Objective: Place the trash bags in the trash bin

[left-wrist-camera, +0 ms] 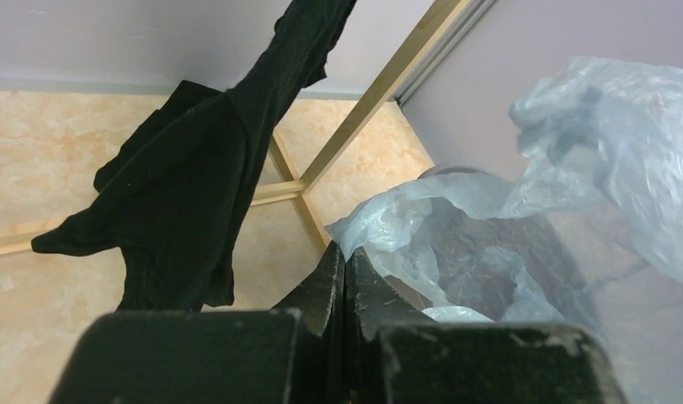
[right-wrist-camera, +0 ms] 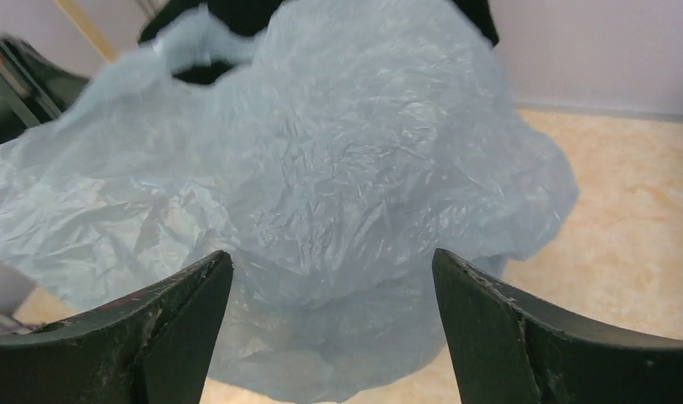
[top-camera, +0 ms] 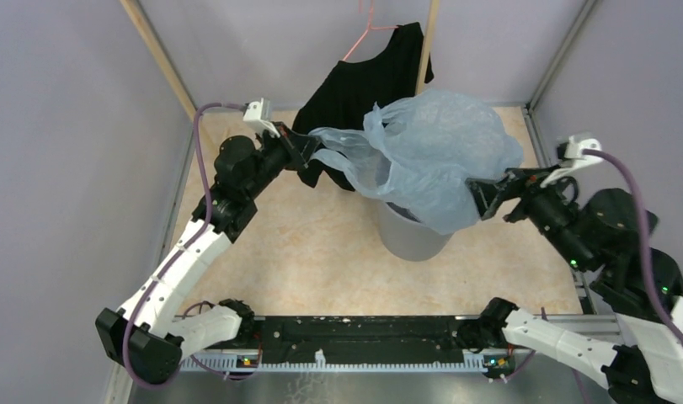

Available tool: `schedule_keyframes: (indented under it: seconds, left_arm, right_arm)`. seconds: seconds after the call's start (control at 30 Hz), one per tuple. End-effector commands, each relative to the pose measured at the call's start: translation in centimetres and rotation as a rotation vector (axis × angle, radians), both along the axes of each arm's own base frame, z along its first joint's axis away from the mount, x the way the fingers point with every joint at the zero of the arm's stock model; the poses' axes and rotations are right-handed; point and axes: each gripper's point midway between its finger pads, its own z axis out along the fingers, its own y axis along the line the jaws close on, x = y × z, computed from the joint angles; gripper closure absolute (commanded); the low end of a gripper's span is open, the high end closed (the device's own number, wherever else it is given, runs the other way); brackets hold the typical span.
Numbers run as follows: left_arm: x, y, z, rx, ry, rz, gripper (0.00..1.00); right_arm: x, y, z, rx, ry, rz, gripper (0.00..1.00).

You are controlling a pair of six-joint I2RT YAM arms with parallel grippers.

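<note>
The pale blue, wrinkly trash bag hangs spread over the round grey trash bin, hiding most of the bin's rim and mouth. My left gripper is at the bag's left corner, shut on a pinch of the film. In the left wrist view its jaws meet with the bag's edge caught at their tips. My right gripper is at the bag's lower right side and stands open. In the right wrist view the bag billows just beyond the wide-apart fingers, with nothing clamped by my right gripper.
A black shirt on a pink hanger hangs behind the bin, close to my left gripper; the left wrist view also shows the shirt. Wooden posts and grey walls enclose the marbled floor.
</note>
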Motion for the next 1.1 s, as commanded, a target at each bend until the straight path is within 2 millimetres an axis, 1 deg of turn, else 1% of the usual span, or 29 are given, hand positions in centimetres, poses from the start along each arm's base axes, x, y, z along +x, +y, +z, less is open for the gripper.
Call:
schedule_keyframes:
  seconds: [0.0,0.1,0.17,0.23,0.33,0.4,0.5,0.67,0.77,0.83,0.93,1.03,1.07]
  left_arm:
    - [-1.1,0.1,2.9,-0.043,-0.100,-0.031,1.00]
    - [-1.7,-0.4,3.3,-0.052,-0.121,-0.070,1.00]
    - [-2.0,-0.6,3.4,-0.056,-0.137,-0.091,1.00]
    - [-2.4,-0.7,3.6,-0.057,-0.158,-0.108,1.00]
    - [-3.0,-0.8,4.3,-0.064,-0.195,-0.128,1.00]
    - [-3.4,-1.0,4.5,-0.069,-0.210,-0.148,1.00]
    - [-4.0,-1.3,5.0,-0.080,-0.230,-0.178,1.00]
    - [-4.1,-1.1,5.2,-0.081,-0.240,-0.176,1.00]
    - [-4.0,-1.1,4.8,-0.088,-0.222,-0.169,1.00]
    - [-3.5,-1.0,3.7,-0.098,-0.174,-0.149,1.00]
    - [-2.9,-0.8,0.9,-0.089,-0.075,-0.115,1.00]
    - [-3.5,-0.6,-1.7,-0.081,0.009,-0.113,1.00]
    - [-3.8,-0.3,-2.2,-0.079,0.025,-0.108,1.00]
  right_arm:
    - [1.8,4.3,-4.4,-0.055,0.113,0.083,0.16]
    - [3.9,7.1,-7.1,-0.097,0.142,0.116,0.26]
    - [5.7,8.1,-9.3,-0.087,0.171,0.061,0.37]
    - [7.1,8.9,-11.8,-0.097,0.207,0.023,0.43]
    - [9.0,9.2,-14.6,-0.132,0.270,-0.069,0.44]
    - [10.2,9.0,-16.0,-0.166,0.307,-0.125,0.44]
    - [11.2,9.6,-18.5,-0.195,0.383,-0.123,0.44]
    - [11.5,11.0,-21.3,-0.171,0.452,-0.060,0.44]
    - [11.3,12.2,-23.3,-0.111,0.504,0.010,0.44]
    - [10.8,13.5,-24.2,-0.059,0.522,0.079,0.44]
    - [9.9,15.9,-24.8,0.041,0.527,0.195,0.43]
    - [9.4,17.7,-24.7,0.137,0.518,0.276,0.43]
    - [9.3,18.3,-24.6,0.167,0.518,0.306,0.42]
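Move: From the right hand, open beside the bag, the trash bag's billowing bulk lies about 9 cm ahead, 9 cm left and some 4 cm lower; the trash bin's middle is beneath it, roughly 12 cm ahead, 11 cm left and 28 cm down. The left hand grips the bag's far-left edge: the bin lies about 30 cm to its right, 3 cm back and 21 cm down, and the black shirt hangs some 12 cm ahead and 7 cm right of it. The right hand plunges about 28 cm down into the bin's mouth, also swinging some 14 cm left and 9 cm forward, pushing the bag's loose bulk down before it as the wrist tips about 30 degrees downward and the wide-open fingers close to roughly half. The left hand keeps the bag's edge pinched and eases about 3 cm back, rising slightly before sinking again and turning a little clockwise. ##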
